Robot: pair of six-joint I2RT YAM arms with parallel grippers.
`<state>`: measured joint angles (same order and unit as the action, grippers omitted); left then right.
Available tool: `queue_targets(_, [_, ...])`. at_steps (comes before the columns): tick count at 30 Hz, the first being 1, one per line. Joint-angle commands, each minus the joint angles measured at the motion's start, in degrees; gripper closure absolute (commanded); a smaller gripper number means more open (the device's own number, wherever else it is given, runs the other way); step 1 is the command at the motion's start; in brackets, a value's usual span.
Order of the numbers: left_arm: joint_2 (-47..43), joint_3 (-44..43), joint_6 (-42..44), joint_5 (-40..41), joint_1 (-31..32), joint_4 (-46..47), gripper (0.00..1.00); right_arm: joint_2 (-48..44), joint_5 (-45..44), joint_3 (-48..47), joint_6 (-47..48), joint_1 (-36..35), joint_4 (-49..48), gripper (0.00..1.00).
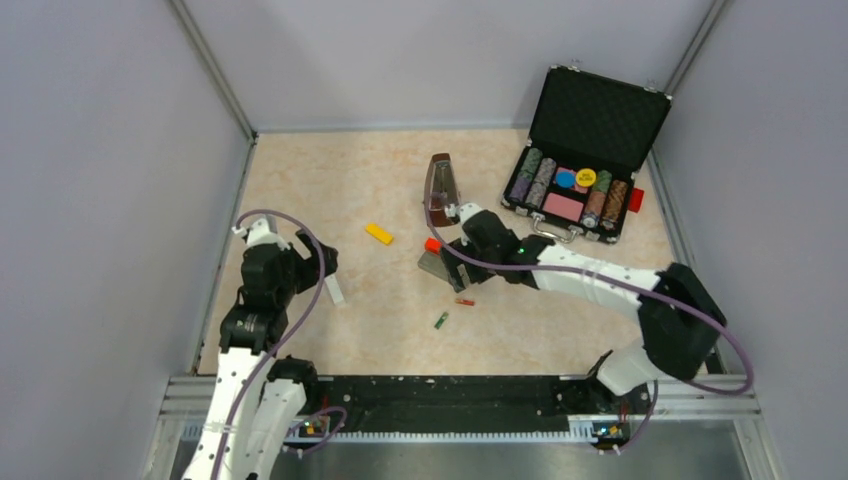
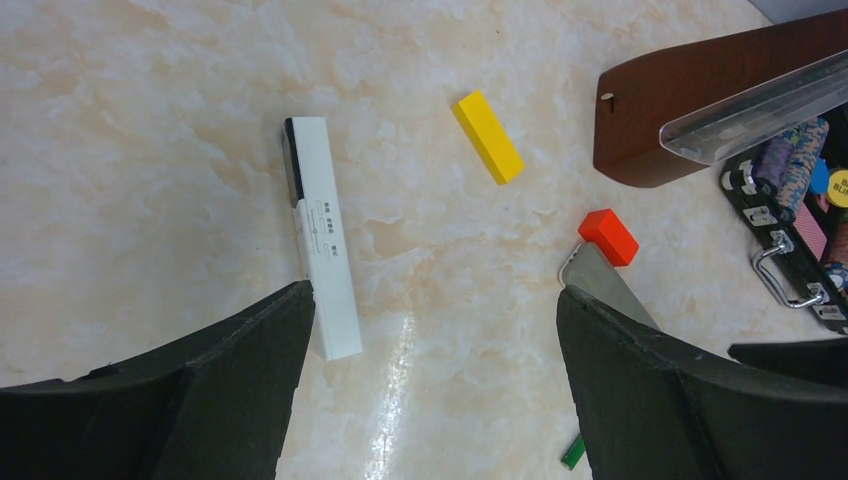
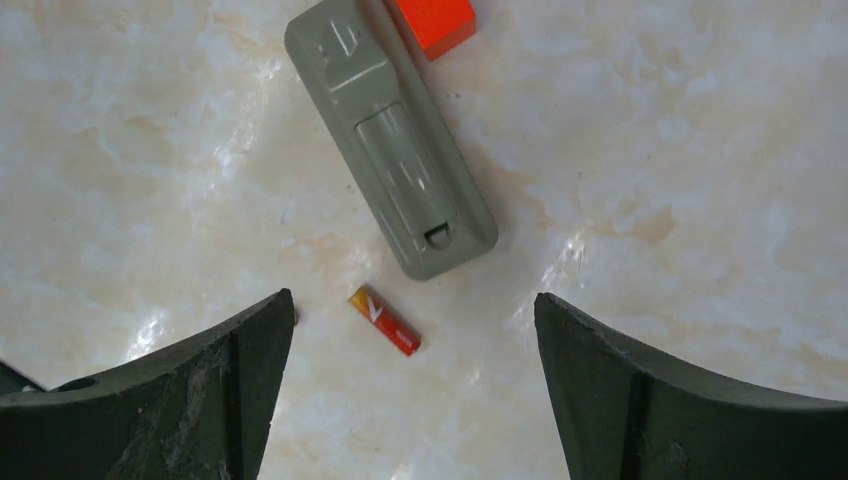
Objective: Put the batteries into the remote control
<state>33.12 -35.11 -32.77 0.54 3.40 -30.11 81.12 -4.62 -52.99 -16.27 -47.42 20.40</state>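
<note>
The grey remote control (image 3: 395, 140) lies flat on the table, back side up, with its battery cover on. It also shows in the overhead view, remote control (image 1: 433, 266). The red-orange battery (image 3: 384, 320) lies loose just below the remote's end, between my right gripper's open jaws. My right gripper (image 3: 412, 300) hovers above it and holds nothing. The green battery (image 1: 441, 320) lies a little nearer the arms, and its tip, green battery (image 2: 572, 452), peeks out beside my left finger. My left gripper (image 2: 433, 290) is open and empty over bare table at the left.
A slim white bar (image 2: 322, 250) lies by my left finger. A yellow block (image 2: 487, 136) sits mid-table, and a red-orange block (image 3: 433, 20) touches the remote's far end. A brown metronome (image 1: 441, 188) stands behind. An open poker-chip case (image 1: 580, 170) fills the back right.
</note>
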Motion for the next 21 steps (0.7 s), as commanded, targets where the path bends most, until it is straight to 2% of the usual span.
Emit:
queue_targets(1, [1.1, -0.9, 0.8, 0.4, -0.3, 1.3, 0.05, 8.4, -2.1, -7.2, 7.9, -0.5, -3.9, 0.11])
queue_targets(3, [2.4, -1.4, -0.3, 1.5, -0.3, 0.9, 0.05, 12.7, 2.0, -9.6, 11.6, -0.6, -3.2, 0.15])
queue_targets(15, [9.8, -2.2, -4.1, 2.2, -0.4, 0.5, 0.06, 25.3, 3.1, -16.6, 20.6, -0.7, -1.5, 0.20])
queue_targets(18, [12.2, -2.6, -4.6, 0.4, -0.4, 1.4, 0.06, 28.7, 4.3, -18.9, 21.3, -0.7, 0.8, 0.31])
queue_targets(21, [13.8, -2.6, -5.3, -2.6, -0.5, 2.6, 0.06, 29.7, 6.2, -19.2, 21.5, -0.7, 2.3, 0.47])
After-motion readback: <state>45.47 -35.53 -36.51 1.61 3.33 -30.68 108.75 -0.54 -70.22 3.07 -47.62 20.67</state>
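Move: The remote control's middle lies about 5 cm ahead of the right gripper, 5 cm to its left and roughly 8 cm below. The red block is against the remote's far side, some 5 cm ahead of its middle; the red battery is almost under the gripper, 1 cm back, and the green battery 4 cm back and 5 cm left. From the left gripper the remote is about 5 cm ahead, 23 cm right and 16 cm below. Bring the right gripper down about 7.5 cm onto the remote control, going forward and left some 5 cm each, pointing it steeper and turning it nearly 20 degrees counter-clockwise to set the fingers astride the remote. Near the end, start closing until the tips come against its long sides. Meanwhile, lower the open left gripper about 5 cm, tipping it downwards. ##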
